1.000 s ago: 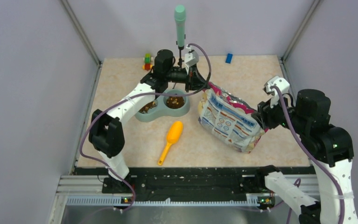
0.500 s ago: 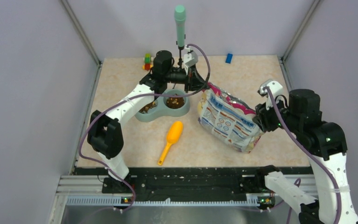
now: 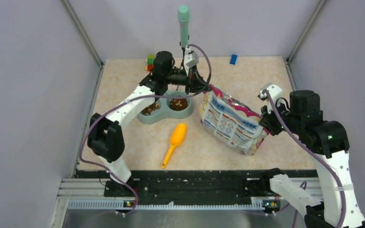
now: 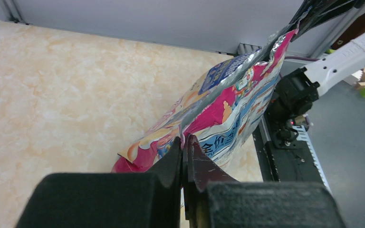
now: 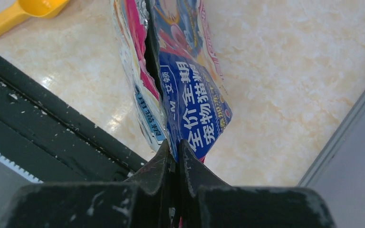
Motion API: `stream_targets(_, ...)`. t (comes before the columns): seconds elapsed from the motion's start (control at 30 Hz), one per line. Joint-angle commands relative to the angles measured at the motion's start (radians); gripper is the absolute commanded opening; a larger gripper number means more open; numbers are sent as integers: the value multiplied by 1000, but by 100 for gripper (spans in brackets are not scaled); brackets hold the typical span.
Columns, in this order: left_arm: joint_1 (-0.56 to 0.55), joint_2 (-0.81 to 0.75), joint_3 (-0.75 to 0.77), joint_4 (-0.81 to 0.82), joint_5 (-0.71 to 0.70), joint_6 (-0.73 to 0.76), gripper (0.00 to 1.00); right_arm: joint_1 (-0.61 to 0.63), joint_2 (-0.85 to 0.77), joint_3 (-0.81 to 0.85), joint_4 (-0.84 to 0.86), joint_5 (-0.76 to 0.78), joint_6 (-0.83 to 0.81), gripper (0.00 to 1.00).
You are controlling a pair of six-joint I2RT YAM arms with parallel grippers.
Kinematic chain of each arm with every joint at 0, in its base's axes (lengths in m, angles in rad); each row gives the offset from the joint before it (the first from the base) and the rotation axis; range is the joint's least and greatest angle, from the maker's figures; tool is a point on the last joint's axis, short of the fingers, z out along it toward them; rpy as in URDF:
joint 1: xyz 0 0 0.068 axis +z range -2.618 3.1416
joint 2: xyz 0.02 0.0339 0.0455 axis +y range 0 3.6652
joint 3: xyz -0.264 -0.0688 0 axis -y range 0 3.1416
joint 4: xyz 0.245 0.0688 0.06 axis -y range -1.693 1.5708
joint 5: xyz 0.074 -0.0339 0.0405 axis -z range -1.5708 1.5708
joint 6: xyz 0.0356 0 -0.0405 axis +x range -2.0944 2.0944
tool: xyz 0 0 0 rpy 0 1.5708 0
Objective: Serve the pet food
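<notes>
The pet food (image 3: 178,103), dark-brown kibble, lies in the right cup of a pale double bowl (image 3: 163,115), with more kibble (image 3: 149,109) in the left cup. Right of the bowl the glossy cat-food bag (image 3: 229,124) hangs tilted between both arms. My left gripper (image 3: 203,88) is shut on the bag's upper left corner; in the left wrist view its fingertips (image 4: 184,142) pinch the pink bag (image 4: 228,102). My right gripper (image 3: 265,122) is shut on the bag's right edge, where its tips (image 5: 175,148) clamp the blue bag (image 5: 190,99).
An orange scoop (image 3: 174,142) lies on the table in front of the bowl, its bowl end at the right wrist view's top left (image 5: 26,10). Small coloured blocks (image 3: 150,60) and a blue block (image 3: 233,59) sit at the back edge. A green upright handle (image 3: 184,23) stands behind my left gripper.
My right gripper has moved down at the bag's right edge and gone from open to shut on it. The bag and my left gripper have shifted slightly left.
</notes>
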Motion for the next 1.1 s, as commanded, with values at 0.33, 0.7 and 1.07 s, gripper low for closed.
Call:
stream_targets(0.33,149,-242,-150,-262,-80,236,0,7,-51,-38,-146,-187,-138,0)
stream_targets(0.7,164,-294,-199,-419,-262,200,0,7,-12,-167,-173,-202,-176,0)
stream_targets(1.07,147,-371,-300,-263,-219,56,0,8,60,-50,-24,-405,-128,36)
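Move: The left gripper already pinches the near-shut mouth of the pet food bag at its far left corner, with the bag's middle about 8 cm back, 11 cm to the right and 12 cm below. From the same hand, the bowl lies some 19 cm left, 6 cm ahead, and the yellow scoop 14 cm left, 14 cm back, both some 27 cm below. The right gripper grips the mouth's other corner, with the bag's middle about 7 cm ahead, 11 cm left and 12 cm below. Bring the left gripper about 8 cm left and 4 cm back, sinking slightly, keeping its pinch on the bag's corner and yawing a little counter-clockwise late on. Follow with the right gripper, some 5 cm left and slightly back, then down about 4 cm, turning roughly 20 degrees counter-clockwise; at the end open its fingers partway around the bag's edge. ##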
